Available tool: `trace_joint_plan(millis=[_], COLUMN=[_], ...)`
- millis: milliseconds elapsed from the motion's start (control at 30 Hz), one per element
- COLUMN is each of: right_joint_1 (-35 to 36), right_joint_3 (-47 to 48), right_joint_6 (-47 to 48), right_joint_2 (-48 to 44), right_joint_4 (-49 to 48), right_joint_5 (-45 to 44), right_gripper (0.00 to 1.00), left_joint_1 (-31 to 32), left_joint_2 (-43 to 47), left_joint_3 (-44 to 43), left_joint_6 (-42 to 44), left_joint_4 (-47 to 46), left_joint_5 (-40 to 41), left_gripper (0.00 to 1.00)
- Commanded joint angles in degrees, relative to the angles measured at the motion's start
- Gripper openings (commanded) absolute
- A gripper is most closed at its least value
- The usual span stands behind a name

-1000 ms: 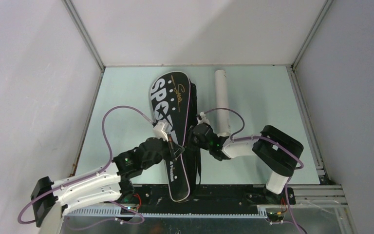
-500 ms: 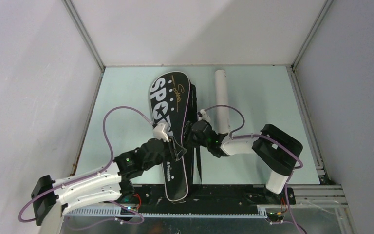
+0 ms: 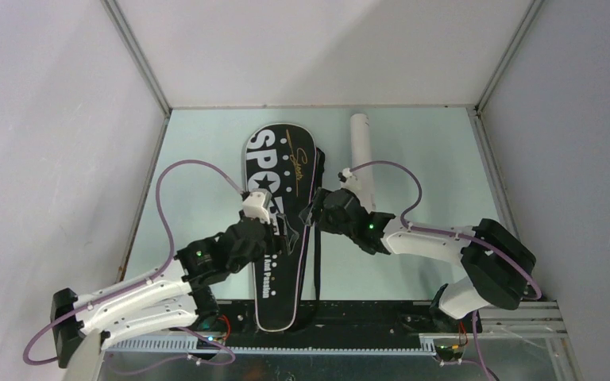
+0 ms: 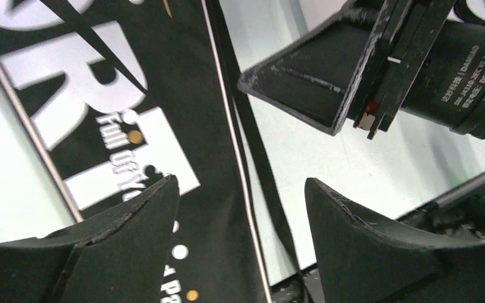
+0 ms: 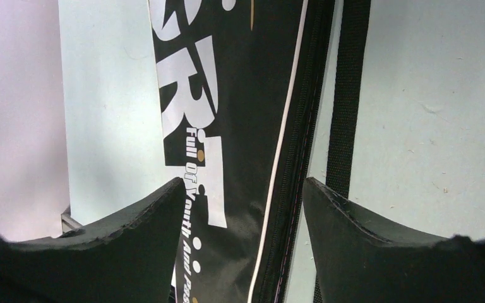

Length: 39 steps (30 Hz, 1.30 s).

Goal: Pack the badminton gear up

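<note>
The black racket-shaped bag [image 3: 274, 214] lettered "SPORT" lies lengthwise on the pale green table [image 3: 429, 159], its narrow end over the near edge. A long white cardboard tube [image 3: 361, 151] lies just right of it. My left gripper [image 3: 284, 236] hovers open over the bag's right border [image 4: 164, 95]. My right gripper [image 3: 310, 216] faces it from the right, open above the bag's zipped edge [image 5: 246, 95]. Neither pair of jaws holds anything. The right gripper's fingers [image 4: 316, 82] show in the left wrist view.
A black strap [image 3: 316, 254] runs along the bag's right side toward the near edge, also seen as the strap [image 5: 350, 95] in the right wrist view. Grey walls close the table on three sides. A black rail [image 3: 365, 313] runs along the front.
Both grippers went from shut to open and let go of the bag's edge. The bag's near end has swung left. The right arm has drawn back to the right.
</note>
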State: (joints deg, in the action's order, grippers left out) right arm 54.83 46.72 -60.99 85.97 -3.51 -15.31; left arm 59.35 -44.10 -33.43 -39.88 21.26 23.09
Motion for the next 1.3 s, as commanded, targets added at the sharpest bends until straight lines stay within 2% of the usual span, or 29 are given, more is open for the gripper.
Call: trace_joint_plan(millis=[0,200,467,733,867,1000,1033,1133,1167,1267], right_joint_1=[-0.75,-1.13,-1.59,-0.12,0.06,-0.02,0.0,-0.38,-0.63,-1.22], right_joint_3=[2.25,2.3,2.61,8.08,8.55,8.5,8.48,8.09,7.5,6.59], right_joint_6=[1.66,0.36,-1.93,-2.2,-2.54,-1.05,-0.15,2.28,3.42,6.97], right_joint_2=[-0.1,4.3,12.18,19.82,21.75,22.66,22.68,22.27,21.73,19.95], right_joint_4=[0.28,-3.15,-8.02,-4.28,-5.59,-7.72,-8.7,-12.49,-14.97,-19.78], right_joint_5=[-0.58,2.5,5.52,6.76,7.13,7.54,7.78,10.0,10.68,14.07], right_gripper=[0.7,0.71,0.68,0.66,0.55,0.32,0.22,0.04,0.0,0.0], left_joint_1=[0.24,0.24,0.24,0.26,0.24,0.24,0.24,0.18,0.11,-0.48], left_joint_2=[1.61,2.02,2.37,3.18,3.65,4.79,5.11,4.9,4.28,2.42], left_joint_3=[-5.87,-10.74,-11.62,-10.8,-10.75,-9.32,-8.46,-7.75,-8.11,-10.13], left_joint_6=[8.44,17.64,19.3,19.14,19.1,18.37,18.23,16.64,16.0,13.15], left_joint_4=[6.4,11.77,13.91,12.47,13.05,11.52,10.91,8.93,8.95,10.79], left_joint_5=[7.46,11.35,9.62,8.41,8.92,9.56,9.71,12.6,14.4,17.13], left_gripper=[0.79,0.83,0.86,0.88,0.88,0.89,0.89,0.95,0.96,1.0])
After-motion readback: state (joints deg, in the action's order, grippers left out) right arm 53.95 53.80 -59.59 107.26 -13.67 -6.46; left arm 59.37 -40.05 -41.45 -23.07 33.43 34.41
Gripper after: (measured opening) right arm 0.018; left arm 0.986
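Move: Just left of the open right hand, about 2 cm over, 1 cm ahead and 8 cm below, lies the zipped right edge of the bag. The bag's middle is some 9 cm to that hand's left and level with it; the strap lies 4 cm to its right, and the white tube 20 cm right and 23 cm ahead. From the left hand, that zipped edge is about 6 cm ahead, 6 cm right and 9 cm below. Sinking about 8 cm with open fingers, the right hand comes down on the bag's zipped edge, slides some 4 cm left near the bottom, then shuts and pinches the edge, easing up slightly. The left hand, free and opening wider, goes about 5 cm left and 4 cm up over the bag, away from the right hand's spot, its fingertips tilting up. ##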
